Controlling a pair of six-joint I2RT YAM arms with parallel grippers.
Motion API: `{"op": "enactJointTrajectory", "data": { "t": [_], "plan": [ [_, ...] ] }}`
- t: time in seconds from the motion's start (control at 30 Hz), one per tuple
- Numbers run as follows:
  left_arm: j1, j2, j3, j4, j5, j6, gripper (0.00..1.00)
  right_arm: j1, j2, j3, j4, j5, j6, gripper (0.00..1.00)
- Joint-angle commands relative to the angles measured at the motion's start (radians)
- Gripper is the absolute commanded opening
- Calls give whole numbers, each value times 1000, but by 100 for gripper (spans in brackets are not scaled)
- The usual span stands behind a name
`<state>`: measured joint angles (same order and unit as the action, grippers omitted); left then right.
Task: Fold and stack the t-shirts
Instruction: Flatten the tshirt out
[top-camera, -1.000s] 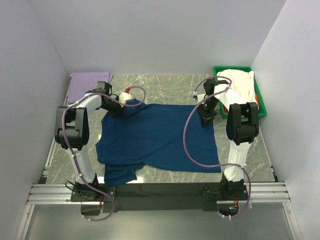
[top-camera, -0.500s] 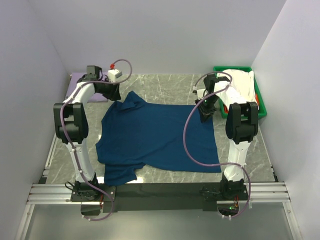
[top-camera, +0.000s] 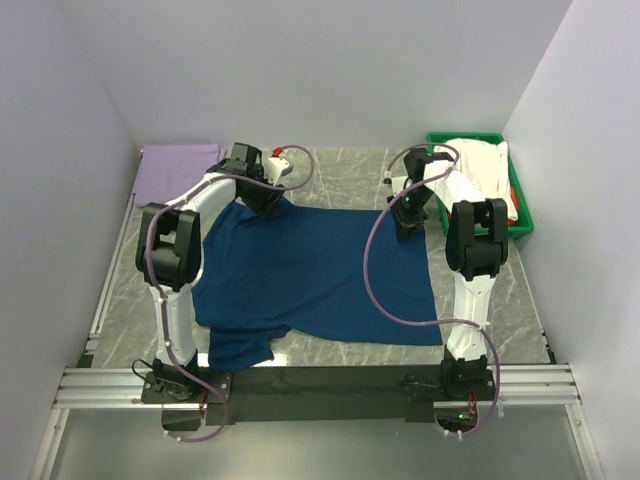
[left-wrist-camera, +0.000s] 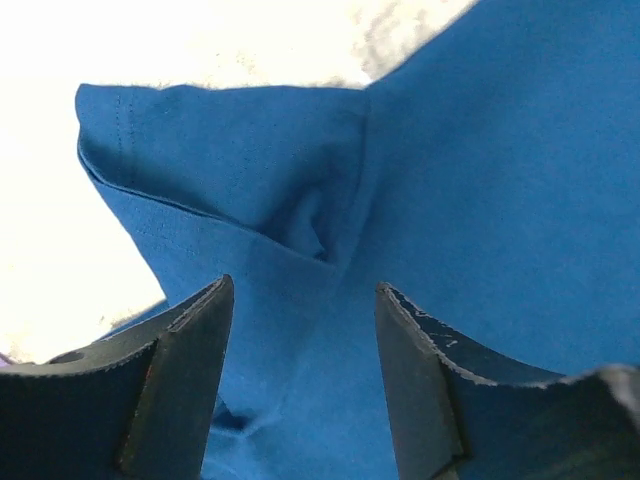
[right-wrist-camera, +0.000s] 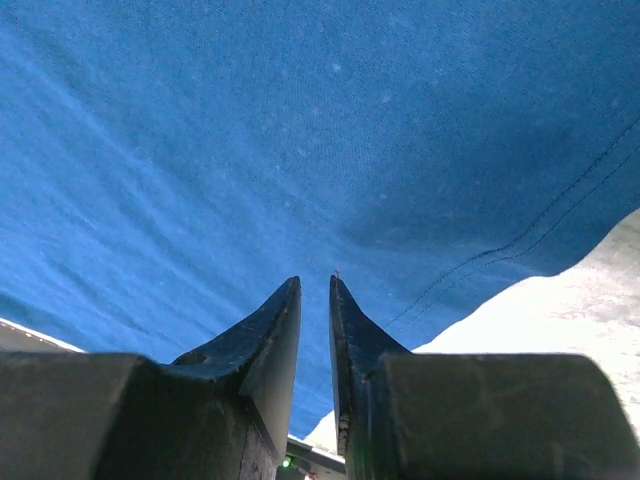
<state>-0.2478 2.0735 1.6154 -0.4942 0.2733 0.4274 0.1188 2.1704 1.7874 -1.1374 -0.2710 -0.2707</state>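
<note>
A navy blue t-shirt (top-camera: 310, 275) lies spread flat on the marble table, with one sleeve at the near left. My left gripper (top-camera: 262, 197) hangs over its far-left sleeve (left-wrist-camera: 230, 170). In the left wrist view that gripper (left-wrist-camera: 305, 290) is open, with nothing between its fingers. My right gripper (top-camera: 407, 218) is at the shirt's far-right corner. In the right wrist view its jaws (right-wrist-camera: 315, 280) stand almost together, with the blue cloth (right-wrist-camera: 250, 120) at their tips. A pale lavender t-shirt (top-camera: 175, 172) lies folded at the far left.
A green bin (top-camera: 522, 205) at the far right holds white t-shirts (top-camera: 480, 165). White walls close in both sides and the back. Bare marble (top-camera: 330, 170) shows beyond the navy shirt. The arms' bases and a metal rail run along the near edge.
My left gripper opened and let go of the shirt's far-left sleeve, which now lies creased and partly folded over, then swung right over it. My right gripper shifted slightly farther back.
</note>
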Motion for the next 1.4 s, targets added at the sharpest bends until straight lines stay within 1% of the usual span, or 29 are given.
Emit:
{"op": "enactJointTrajectory", "data": {
  "t": [0.0, 0.07, 0.17, 0.2, 0.3, 0.33, 0.4, 0.5, 0.53, 0.57, 0.67, 0.8, 0.83, 0.87, 0.9, 1.0, 1.07, 1.1, 1.13, 1.2, 1.27, 1.3, 1.33, 1.37],
  "plan": [
    [-19, 28, 30, 45, -158, -4, 62, -4, 9, 41, 7, -19, 13, 25],
    [-24, 57, 57, 45, -190, -12, 60, -7, 9, 35, 8, -20, 16, 25],
    [-25, 82, 86, 43, -246, -9, 55, -5, 5, 24, 13, -17, 14, 25],
    [-25, 80, 89, 51, -252, -13, 49, -5, 3, 21, 14, -16, 14, 25],
    [-12, 50, 80, 80, -249, -13, 38, -7, -1, 12, 15, -14, 13, 25],
    [-5, 43, 77, 85, -241, -13, 36, -5, -3, 7, 16, -14, 13, 25],
    [11, 30, 81, 77, -203, -7, 35, -7, -6, 6, 16, -14, 13, 25],
    [44, 26, 98, 65, -148, -10, 38, -7, -3, 3, 13, -17, 11, 25],
    [50, 31, 115, 51, -135, -13, 38, -7, -3, 4, 16, -17, 13, 25],
    [64, 36, 126, 42, -128, -12, 30, -5, -6, 1, 16, -17, 13, 25],
    [90, 60, 167, 32, -97, -25, 16, -5, -1, 4, 13, -17, 11, 25],
    [111, 97, 236, 5, -54, -27, 17, -5, 0, 12, 7, -19, 11, 25],
    [114, 102, 259, -1, -43, -16, 14, -5, 2, 12, 5, -19, 11, 25],
    [122, 106, 267, -1, -39, -18, 3, -5, 2, 13, 7, -19, 11, 25],
    [123, 120, 274, -4, -40, -13, 1, -5, 3, 18, 5, -19, 11, 25],
    [137, 146, 311, 22, -40, -16, 1, -4, 6, 23, 4, -19, 13, 25],
    [150, 152, 311, 71, -34, -16, 1, -5, 6, 24, 4, -20, 14, 25],
    [153, 155, 295, 139, -26, -12, 1, -5, 6, 23, 7, -22, 16, 25],
    [154, 161, 291, 167, -22, 10, 1, -4, 8, 26, 5, -23, 19, 25],
    [154, 212, 319, 198, -25, 19, 1, -4, 11, 24, 4, -27, 18, 25],
    [154, 270, 424, 178, -40, 19, 2, -5, 12, 24, 2, -25, 16, 25],
    [154, 330, 496, 174, -57, 17, 2, -5, 14, 24, 1, -25, 14, 25],
    [156, 356, 526, 171, -71, 20, 2, -5, 14, 26, -2, -22, 14, 25],
    [157, 379, 547, 174, -85, 25, 6, -4, 16, 26, -1, -20, 13, 25]
  ]
}}
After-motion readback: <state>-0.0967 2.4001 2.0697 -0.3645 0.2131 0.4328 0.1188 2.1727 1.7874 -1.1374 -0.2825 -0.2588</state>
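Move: The blue t-shirt's turned-over upper left corner lies just off the open left fingers: its fold is about 3 cm ahead, 3 cm to their left and 3 cm below. The t-shirt's middle lies some 16 cm back and 13 cm to the right, and the folded purple cloth about 10 cm ahead and 22 cm to the left. From the right hand that corner is about 9 cm ahead, 37 cm to the left. The left fingers pinch the blue corner: they dip about 3 cm onto it, then close while sweeping forward and left and rising. With the cloth held, the hand carries on forward, sinking again, some 15 cm out in all, tips tilting up about 15 degrees. The right hand stays put, low at the t-shirt's upper right. ##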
